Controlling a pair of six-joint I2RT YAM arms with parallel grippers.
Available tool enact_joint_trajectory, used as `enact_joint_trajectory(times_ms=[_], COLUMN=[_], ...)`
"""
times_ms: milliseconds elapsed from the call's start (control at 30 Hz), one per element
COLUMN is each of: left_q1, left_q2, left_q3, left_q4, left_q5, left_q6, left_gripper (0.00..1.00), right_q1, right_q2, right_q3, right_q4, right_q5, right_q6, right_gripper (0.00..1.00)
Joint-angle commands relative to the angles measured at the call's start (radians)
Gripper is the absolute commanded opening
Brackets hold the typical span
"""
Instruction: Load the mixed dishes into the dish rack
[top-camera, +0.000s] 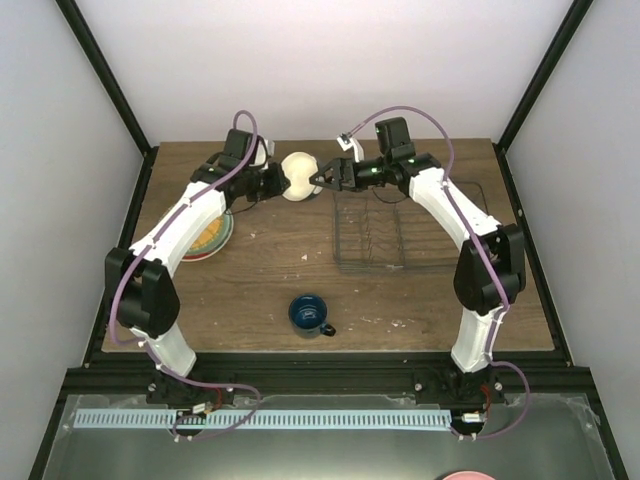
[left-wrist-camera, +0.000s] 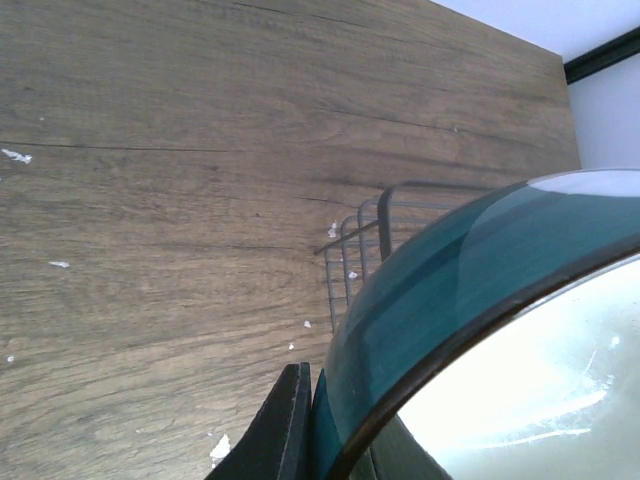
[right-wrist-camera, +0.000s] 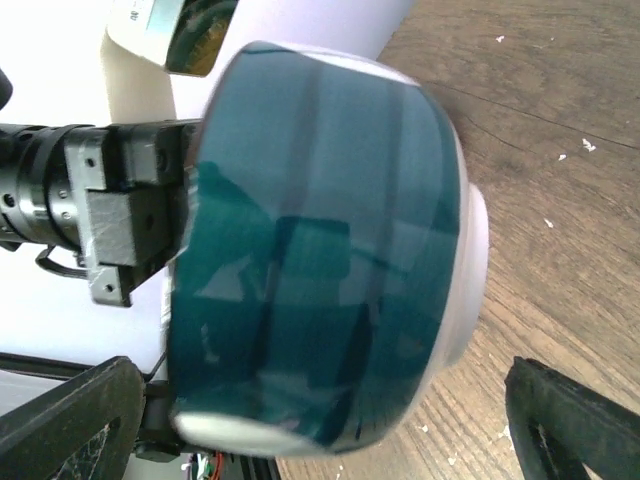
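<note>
My left gripper (top-camera: 278, 181) is shut on the rim of the round bowl (top-camera: 299, 177), cream inside and teal outside. It holds the bowl on its side above the far middle of the table. In the left wrist view one finger (left-wrist-camera: 287, 425) presses the bowl's outer wall (left-wrist-camera: 470, 290). My right gripper (top-camera: 318, 181) is open right at the bowl's right side. In the right wrist view the bowl (right-wrist-camera: 320, 260) fills the gap ahead of the spread fingers (right-wrist-camera: 70, 420). The dark wire dish rack (top-camera: 372, 236) lies just right of the bowl. It holds no dishes.
The dark blue mug (top-camera: 311, 315) stands upright at the near middle. A yellow-orange plate on a mint green one (top-camera: 212, 240) lies at the left, partly under my left arm. A black frame edges the table. A pink rim (top-camera: 468, 476) shows at the bottom edge.
</note>
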Motion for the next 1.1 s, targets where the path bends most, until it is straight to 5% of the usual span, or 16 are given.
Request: enact_joint_trajectory(times_ms=[0,467,1067], left_q1=[-0.012,-0.017,-0.017], left_q2=[0.001,0.008,0.014], left_q3=[0.063,0.046,-0.015], left_q4=[0.047,0.063,0.108], left_q5=[0.049,0.1,0.135], left_q6=[0.01,0.01,0.009], left_gripper=[0.0,0.0,0.0], right_q1=[0.009,0.036,0.042], right_q2=[0.026,0.041,0.033], right_q3=[0.002,-0.019,-0.041], right_q4=[0.074,0.179,0.168], right_q5=[-0.019,-0.063,-0.093], right_q6=[0.015,0.047,0.026], right_gripper=[1.0,0.99,0.37])
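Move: The left hand already holds the bowl by its rim, its middle about 3 cm to that hand's right. From the open right hand, the bowl is some 4 cm left, about level in depth and height. The dish rack lies about 18 cm right of the right hand, 7 cm back and 20 cm below. The plates lie roughly 15 cm left of the left hand, 11 cm back and 20 cm below. The right hand eases about 2 cm left and slightly down, pinching the bowl still held by the left hand. ##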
